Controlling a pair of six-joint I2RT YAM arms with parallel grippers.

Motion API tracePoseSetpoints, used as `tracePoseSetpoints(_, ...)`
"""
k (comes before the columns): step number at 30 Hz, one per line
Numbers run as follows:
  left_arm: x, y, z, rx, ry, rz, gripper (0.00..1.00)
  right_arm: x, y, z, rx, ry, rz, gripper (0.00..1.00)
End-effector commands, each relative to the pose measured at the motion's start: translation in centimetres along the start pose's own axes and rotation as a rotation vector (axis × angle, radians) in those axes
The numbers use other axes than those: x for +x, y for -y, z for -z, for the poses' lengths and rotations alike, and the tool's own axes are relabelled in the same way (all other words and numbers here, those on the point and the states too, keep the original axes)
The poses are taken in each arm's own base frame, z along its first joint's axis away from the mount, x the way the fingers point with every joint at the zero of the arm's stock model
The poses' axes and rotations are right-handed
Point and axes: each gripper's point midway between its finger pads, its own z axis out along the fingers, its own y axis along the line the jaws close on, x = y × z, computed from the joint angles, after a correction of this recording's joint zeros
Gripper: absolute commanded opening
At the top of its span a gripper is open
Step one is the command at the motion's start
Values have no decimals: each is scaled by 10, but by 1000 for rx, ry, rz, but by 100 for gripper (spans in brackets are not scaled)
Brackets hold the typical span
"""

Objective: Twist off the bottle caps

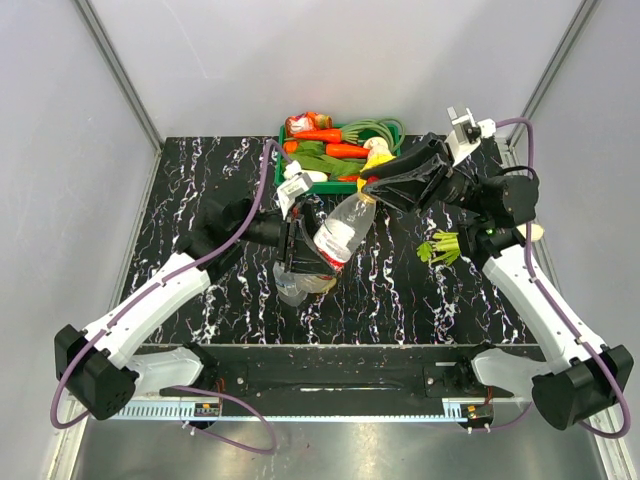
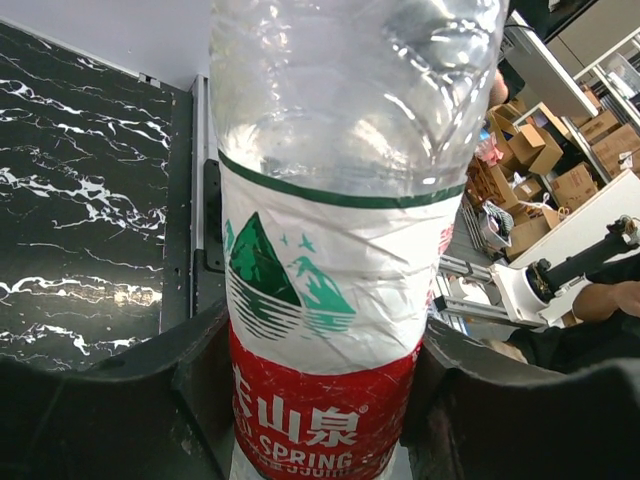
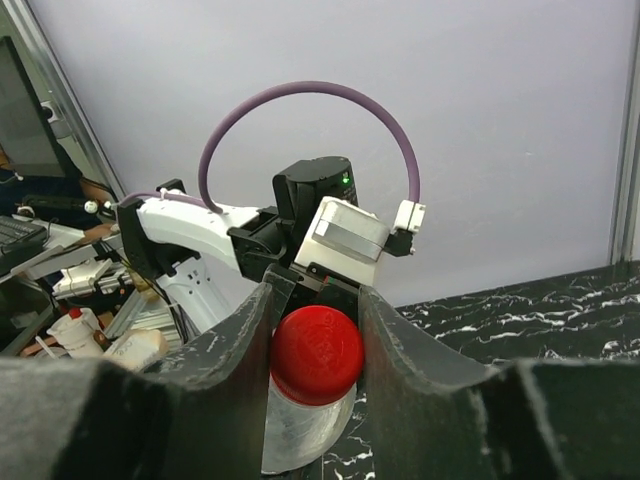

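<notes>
A clear bottle with a red and white label [image 1: 338,237] is held tilted above the middle of the table, neck toward the back right. My left gripper [image 1: 303,252] is shut on its labelled body [image 2: 330,330], with a dark finger pressing each side [image 2: 190,400]. My right gripper [image 1: 374,186] is opening around the red cap [image 3: 316,352], which sits between its two fingers [image 3: 232,385]. Below the cap shows the clear neck of the bottle [image 3: 298,432]. In the top view the cap is hidden by the right fingers.
A green basket [image 1: 398,128] of carrots and greens stands at the back centre. A leafy green vegetable [image 1: 440,247] lies on the black marbled table near the right arm. Another clear bottle [image 1: 290,288] lies under the left gripper. Grey walls enclose the table.
</notes>
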Motion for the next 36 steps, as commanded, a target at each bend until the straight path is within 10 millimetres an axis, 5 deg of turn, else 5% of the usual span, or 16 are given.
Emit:
tracePoseSetpoints(1,-30,-2,3,-74,73,-132,11,14,-11,2,-24,-77,-26,55)
tracePoseSetpoints(4,-24,-12,5,-124,56,-120,11,2,-13,0,1,-49,-15,80)
tracePoseSetpoints(8,-21,-25,8,-201,44,-115,11,-9,-10,0,60,-15,1,93)
tracePoseSetpoints(21,-10,-46,22,-367,4,-124,14,-18,60,35,582,86,-36,100)
tracePoseSetpoints(36,-16,-93,74,-833,-5,-114,13,6,87,35,626,59,-218,100)
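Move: The red cap sits right between the right hand's closed fingers. From the left hand, gripping the water bottle near its base, that cap is about 7 cm ahead, 9 cm to the right and 13 cm higher. Below the right hand, the blue-capped bottle stands some 18 cm to its left, about level with it fore and aft, and the yellow bottle lies roughly 8 cm ahead and 12 cm left. Opening wide from the cap as it dips slightly, the right hand then swings forward about 7 cm, a little right and down, its fingers turning clockwise and tipping downward, away from the cap. The left hand keeps its grip on the bottle and carries it forward, down and somewhat left, turning it some 40 degrees, with a large counter-clockwise part. ##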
